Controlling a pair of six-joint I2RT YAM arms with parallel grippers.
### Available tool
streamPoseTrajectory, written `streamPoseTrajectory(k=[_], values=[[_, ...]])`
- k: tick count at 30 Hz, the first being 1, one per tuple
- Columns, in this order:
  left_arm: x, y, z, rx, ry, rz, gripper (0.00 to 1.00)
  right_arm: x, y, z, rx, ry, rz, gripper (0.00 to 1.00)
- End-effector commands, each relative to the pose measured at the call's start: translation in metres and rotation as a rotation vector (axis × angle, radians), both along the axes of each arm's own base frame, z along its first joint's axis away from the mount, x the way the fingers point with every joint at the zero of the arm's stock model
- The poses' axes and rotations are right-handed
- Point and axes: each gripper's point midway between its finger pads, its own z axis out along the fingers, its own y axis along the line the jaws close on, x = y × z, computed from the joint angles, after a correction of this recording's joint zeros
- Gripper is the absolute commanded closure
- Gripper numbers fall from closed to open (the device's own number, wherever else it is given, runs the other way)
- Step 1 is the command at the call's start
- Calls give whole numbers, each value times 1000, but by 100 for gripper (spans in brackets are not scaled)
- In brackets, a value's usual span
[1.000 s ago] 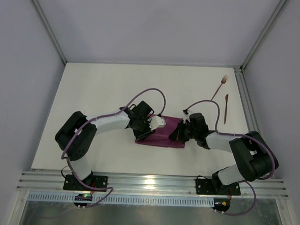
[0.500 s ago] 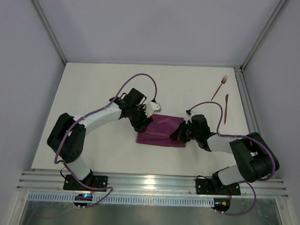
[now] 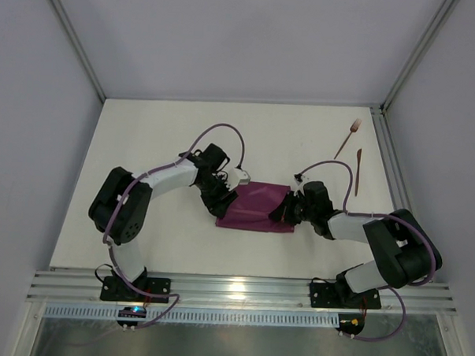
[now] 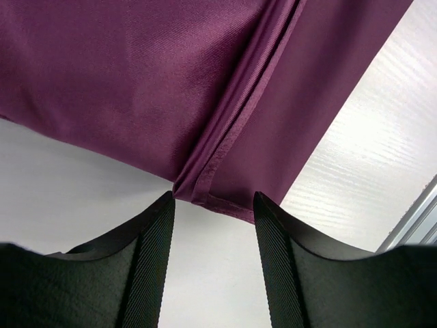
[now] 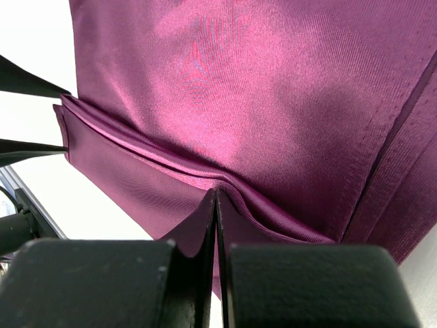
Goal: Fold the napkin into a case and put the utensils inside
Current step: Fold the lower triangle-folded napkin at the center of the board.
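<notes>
The plum-purple napkin point(image 3: 253, 207) lies folded into a flat rectangular strip mid-table. My left gripper point(image 3: 226, 195) is at its left end, open. In the left wrist view the napkin's point(image 4: 136, 75) hemmed corner lies just ahead of my left gripper point(image 4: 213, 198), with bare table between the fingers. My right gripper point(image 3: 288, 210) is at the strip's right end. There my right gripper point(image 5: 216, 197) is shut, and the napkin point(image 5: 259, 82) puckers up around its tips. The copper-brown fork point(image 3: 350, 136) and knife point(image 3: 358, 169) lie at the far right.
A metal rail point(image 3: 388, 161) runs along the table's right side, close to the utensils. The aluminium frame point(image 3: 240, 290) with both arm bases crosses the near edge. Grey walls close in the back and sides.
My left gripper has opened and let go of the napkin, drawing back to its left end. The cloth now lies flatter. The right arm has stayed put.
</notes>
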Motion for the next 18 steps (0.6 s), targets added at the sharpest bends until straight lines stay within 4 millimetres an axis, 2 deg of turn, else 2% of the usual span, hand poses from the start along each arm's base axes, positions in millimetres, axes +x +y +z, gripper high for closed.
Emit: streamPoseTrajectory(k=[1, 2, 3, 9, 14, 18], values=[[-11, -2, -5, -9, 55, -22, 49, 2, -3, -5, -21, -20, 8, 97], [-11, -2, -6, -8, 58, -12, 52, 1, -3, -5, -17, -21, 13, 97], [-10, -2, -7, -10, 57, -8, 65, 1, -2, -4, -16, -23, 15, 97], [-9, -11, 5, -70, 34, -3, 99, 1, 0, -3, -15, -30, 40, 97], [1, -16, 31, -131, -66, 20, 100, 2, 1, -2, -12, -35, 44, 97], [10, -14, 42, -126, -125, 42, 100, 5, -4, 4, -14, -62, 31, 97]])
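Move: The left end of the napkin's raised folded edge lies almost between the left hand's open fingers, about 1 cm below and 1 cm nearer the base. The napkin's near left corner is some 3 cm back and 2 cm below that hand; the spot on the edge held by the right fingers is about 17 cm to its right, roughly level fore and aft. From the right hand, the edge's left end lies about 17 cm to the left. The left fingers shut from half open and pinch the left end of the folded edge, the hand first sinking about 1 cm and easing slightly back. Once closed, it lifts some 3 cm from its lowest point, keeping the grip. The right hand stays put, its shut fingertips still on the edge near its right end. ##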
